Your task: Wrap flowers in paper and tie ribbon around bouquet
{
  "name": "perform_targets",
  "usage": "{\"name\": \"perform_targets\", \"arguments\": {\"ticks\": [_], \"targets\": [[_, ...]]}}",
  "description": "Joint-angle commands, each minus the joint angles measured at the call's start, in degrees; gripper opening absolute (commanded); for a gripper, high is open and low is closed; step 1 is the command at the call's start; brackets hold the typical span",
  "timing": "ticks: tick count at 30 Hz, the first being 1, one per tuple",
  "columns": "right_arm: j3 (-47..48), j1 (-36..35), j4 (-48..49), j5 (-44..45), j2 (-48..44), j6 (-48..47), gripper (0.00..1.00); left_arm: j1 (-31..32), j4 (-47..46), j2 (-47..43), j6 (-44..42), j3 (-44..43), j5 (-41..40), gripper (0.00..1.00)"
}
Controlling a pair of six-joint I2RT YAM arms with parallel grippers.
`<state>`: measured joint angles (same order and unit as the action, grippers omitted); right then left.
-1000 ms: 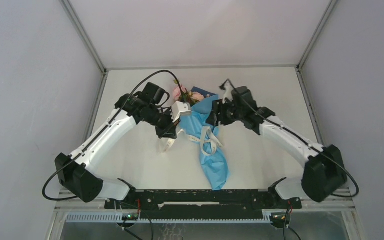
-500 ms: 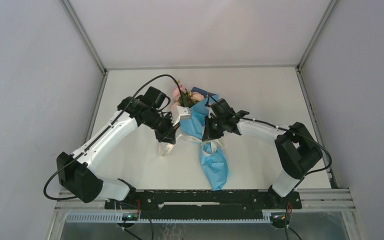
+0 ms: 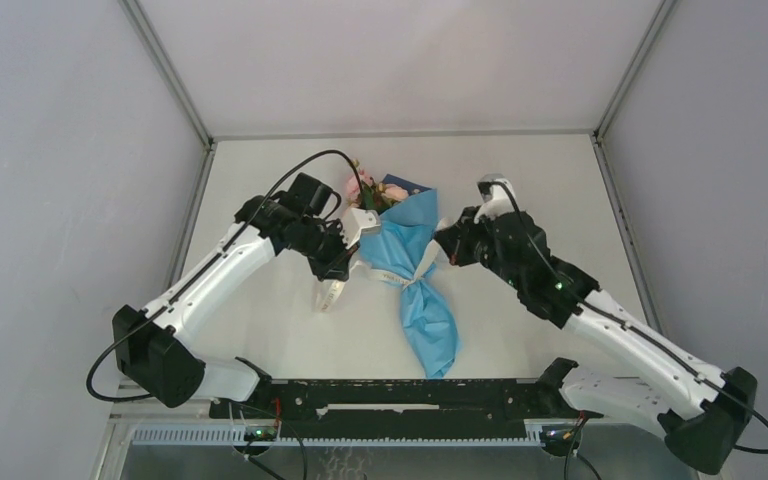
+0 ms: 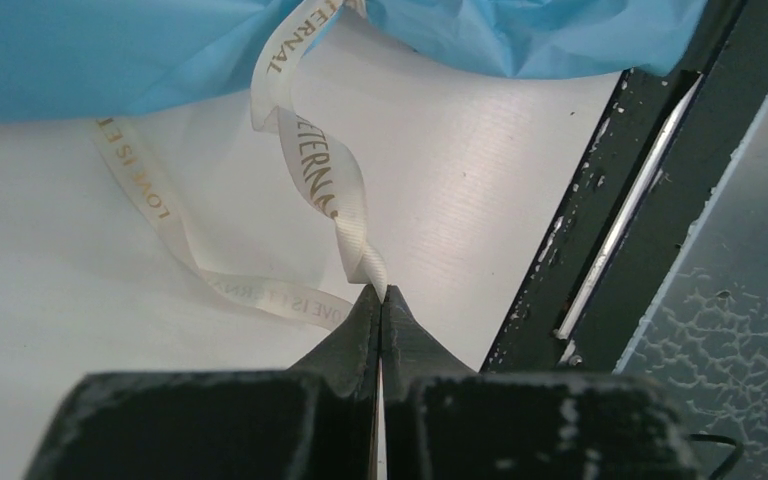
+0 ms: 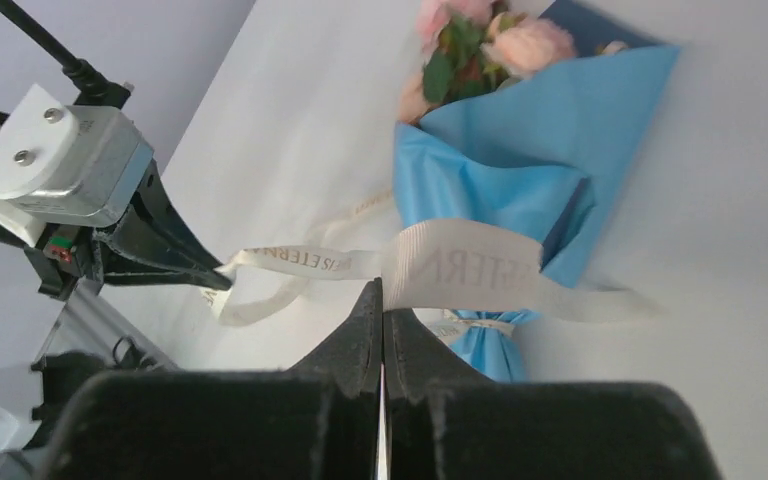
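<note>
The bouquet [image 3: 407,262] lies mid-table, a blue paper [image 5: 505,165] cone with pink flowers [image 3: 364,187] at its far end. The cream ribbon [image 3: 418,278] circles the cone's narrow waist. Left of the cone, my left gripper [image 3: 342,268] is shut on a twisted stretch of ribbon [image 4: 312,172], pinched at the tips [image 4: 381,292]. A loose tail [image 3: 327,294] droops beneath it. On the cone's right, my right gripper [image 3: 447,246] is shut on the other ribbon [image 5: 465,266] end, with the band stretched across its tips [image 5: 381,290]. The right wrist view also shows the flowers [image 5: 480,38] and the left gripper [image 5: 215,280].
A black rail [image 3: 410,395] runs along the table's near edge, just below the cone's pointed end. Grey walls [image 3: 70,150] and metal frame posts [image 3: 165,70] enclose the white table [image 3: 520,180].
My right gripper dropped onto the loose ribbon loop, shut on it and drew out to the right. The loop has tightened around the cone. The left gripper kept its hold, barely moving.
</note>
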<state>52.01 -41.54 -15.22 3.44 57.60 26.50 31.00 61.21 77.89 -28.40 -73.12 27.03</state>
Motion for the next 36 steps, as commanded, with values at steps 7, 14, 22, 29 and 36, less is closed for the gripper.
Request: {"name": "perform_targets", "arguments": {"ticks": [7, 14, 22, 29, 36], "targets": [[-2.88, -7.92, -9.52, 40.67, -1.53, 4.68, 0.00, -0.02, -2.59, 0.38, 0.81, 0.68, -0.74, 0.00], [6.10, -9.73, -24.18, 57.05, 3.71, 4.06, 0.36, -0.07, -2.43, 0.62, -0.02, -0.66, -2.24, 0.00], [5.59, 16.18, -29.24, 36.52, -2.25, 2.53, 0.66, -4.76, -2.41, -0.56, -0.51, -3.61, -3.42, 0.00], [0.45, 20.28, -16.43, 9.69, -8.07, -8.51, 0.64, -11.59, -1.76, -1.61, -1.88, -9.99, -3.27, 0.00], [-3.07, 0.26, 5.19, -14.52, -3.24, -23.24, 0.64, -12.80, -3.35, -1.05, -1.43, -13.05, 2.50, 0.00]]}}
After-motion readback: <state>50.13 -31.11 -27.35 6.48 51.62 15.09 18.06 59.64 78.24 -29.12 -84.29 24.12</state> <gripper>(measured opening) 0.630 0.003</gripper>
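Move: From the right hand, which holds one ribbon tail, the ribbon knot at the paper's waist lies about 3 cm left, 3 cm back and some 20 cm below. The flower heads are roughly 18 cm ahead and 12 cm left, at about the same depth; the paper's bottom end is some 20 cm back, with no sideways offset. The left hand holds the other tail: the knot is about 14 cm right, 2 cm ahead and 14 cm below it, the flowers 23 cm ahead and 4 cm right. Rightward, turning clockwise, the right hand draws its ribbon tail away from the knot, opens after about 10 cm and lets go, sweeps on to some 24 cm, then swings back left over more than half that way, fingers open and wrist unwinding. The left hand, shut on its tail, barely moves at first, then pulls it forward, up and left, about 11 cm in all, away from the knot. ##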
